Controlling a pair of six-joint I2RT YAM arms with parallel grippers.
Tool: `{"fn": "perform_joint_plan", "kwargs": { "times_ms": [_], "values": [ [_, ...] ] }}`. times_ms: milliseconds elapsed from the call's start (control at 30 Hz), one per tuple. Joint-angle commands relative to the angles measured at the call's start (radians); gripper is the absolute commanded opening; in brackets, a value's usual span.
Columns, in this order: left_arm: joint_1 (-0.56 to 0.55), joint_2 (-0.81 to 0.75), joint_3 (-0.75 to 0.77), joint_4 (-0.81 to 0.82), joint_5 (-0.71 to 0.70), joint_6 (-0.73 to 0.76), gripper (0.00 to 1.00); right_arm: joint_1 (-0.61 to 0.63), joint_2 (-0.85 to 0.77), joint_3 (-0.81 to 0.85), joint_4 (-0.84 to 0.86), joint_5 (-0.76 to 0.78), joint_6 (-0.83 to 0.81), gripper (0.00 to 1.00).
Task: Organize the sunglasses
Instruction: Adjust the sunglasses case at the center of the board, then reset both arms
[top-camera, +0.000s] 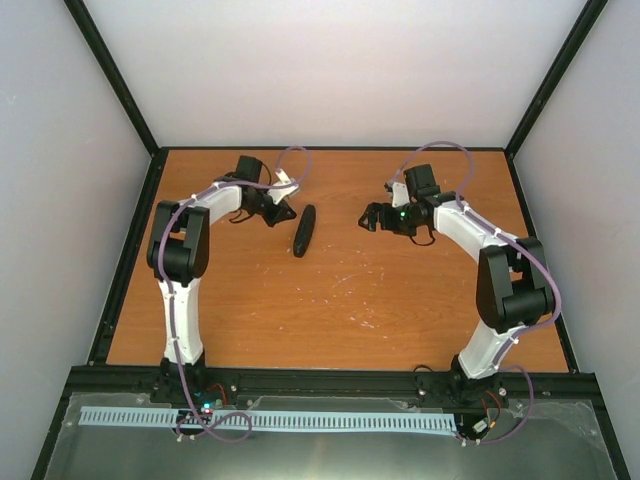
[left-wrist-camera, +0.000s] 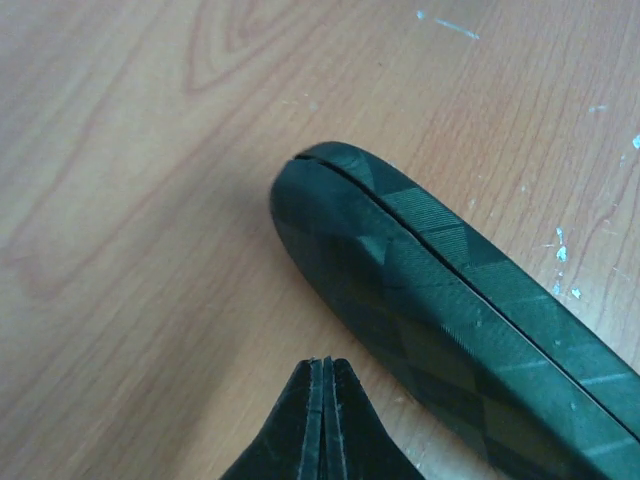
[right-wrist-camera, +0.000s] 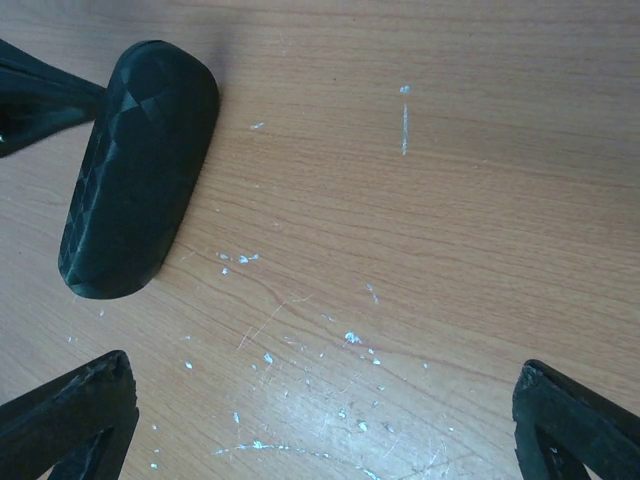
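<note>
The sunglasses are out of view in every frame. A black oblong case (top-camera: 303, 231) lies closed on the wooden table (top-camera: 340, 300) between the two arms. In the left wrist view the case (left-wrist-camera: 450, 300) shows a patterned shell with its seam shut. My left gripper (left-wrist-camera: 325, 362) is shut with nothing between its fingers, its tips just beside the case's left side (top-camera: 287, 213). My right gripper (right-wrist-camera: 325, 370) stands wide open over bare wood, to the right of the case (right-wrist-camera: 140, 170) and apart from it (top-camera: 368, 218).
The tabletop carries pale scratches and white specks (right-wrist-camera: 350, 340) under the right gripper. Black frame rails (top-camera: 130, 250) run along the table's edges, with light walls behind. The left gripper's dark fingers (right-wrist-camera: 30, 100) reach into the right wrist view at upper left.
</note>
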Motion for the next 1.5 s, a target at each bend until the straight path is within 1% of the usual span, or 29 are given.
{"fn": "perform_joint_plan", "kwargs": {
  "times_ms": [0, 167, 300, 533, 733, 967, 1133, 1167, 1233, 1333, 1367, 1400, 1433, 1467],
  "values": [
    [-0.032, 0.034, 0.070, -0.037, 0.011, 0.052, 0.02, -0.006, -0.050, -0.024, -0.001, 0.045, 0.012, 1.00],
    [-0.072, 0.037, 0.081, -0.037, 0.019, 0.065, 0.03, -0.006, -0.067, -0.046, -0.002, 0.051, 0.016, 1.00],
    [-0.096, 0.034, 0.081, -0.035, 0.037, 0.044, 0.03, -0.007, -0.073, -0.068, -0.001, 0.048, 0.019, 1.00],
    [-0.115, 0.023, 0.072, -0.048, 0.050, 0.032, 0.03, -0.007, -0.081, -0.098, 0.011, 0.047, 0.022, 1.00],
    [-0.137, -0.014, 0.003, -0.046, 0.068, 0.025, 0.03, -0.007, -0.090, -0.116, 0.033, 0.055, 0.036, 1.00],
    [-0.148, -0.099, -0.110, -0.010, 0.063, -0.008, 0.03, -0.006, -0.086, -0.140, 0.058, 0.030, 0.047, 1.00],
    [-0.147, -0.139, -0.144, 0.013, 0.014, -0.027, 0.03, -0.007, -0.097, -0.143, 0.065, 0.041, 0.048, 1.00],
    [-0.144, -0.149, -0.135, 0.021, 0.004, -0.045, 0.05, -0.006, -0.101, -0.141, 0.066, 0.056, 0.054, 1.00],
    [-0.115, -0.176, -0.112, 0.057, 0.002, -0.101, 0.19, -0.009, -0.107, -0.131, 0.057, 0.082, 0.065, 1.00],
    [-0.067, -0.206, -0.040, 0.080, 0.029, -0.174, 0.47, -0.010, -0.135, -0.138, 0.068, 0.115, 0.084, 1.00],
    [-0.051, -0.213, -0.016, 0.083, 0.046, -0.195, 0.57, -0.011, -0.150, -0.146, 0.084, 0.119, 0.089, 1.00],
    [-0.034, -0.221, 0.005, 0.086, 0.067, -0.219, 0.79, -0.012, -0.165, -0.152, 0.094, 0.131, 0.097, 1.00],
    [-0.019, -0.228, 0.024, 0.088, 0.089, -0.241, 0.96, -0.013, -0.173, -0.153, 0.092, 0.162, 0.123, 1.00],
    [-0.005, -0.236, 0.038, 0.091, 0.102, -0.265, 0.99, -0.016, -0.175, -0.142, 0.070, 0.190, 0.140, 1.00]
  ]
}}
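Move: The left hand's closed fingertips are low at the left side of the sunglasses case, whose middle lies about 5 cm back, 4 cm to the right and 1 cm lower. The case stands on its narrow edge, running nearly straight forward, its far end 2 cm ahead and 5 cm right of those fingers. From the open right hand, the case is roughly 21 cm to the left, about level forward and some 6 cm lower. The board is otherwise clear. With fingers shut and low, the left hand sweeps about 5 cm right against the far half of the case, drifting slightly back, then draws about 5 cm straight back to swing the case crosswise; it then comes free, rising some 6 cm while going forward and opening wide. The right hand, open and clear, eases 2 cm back and right. ##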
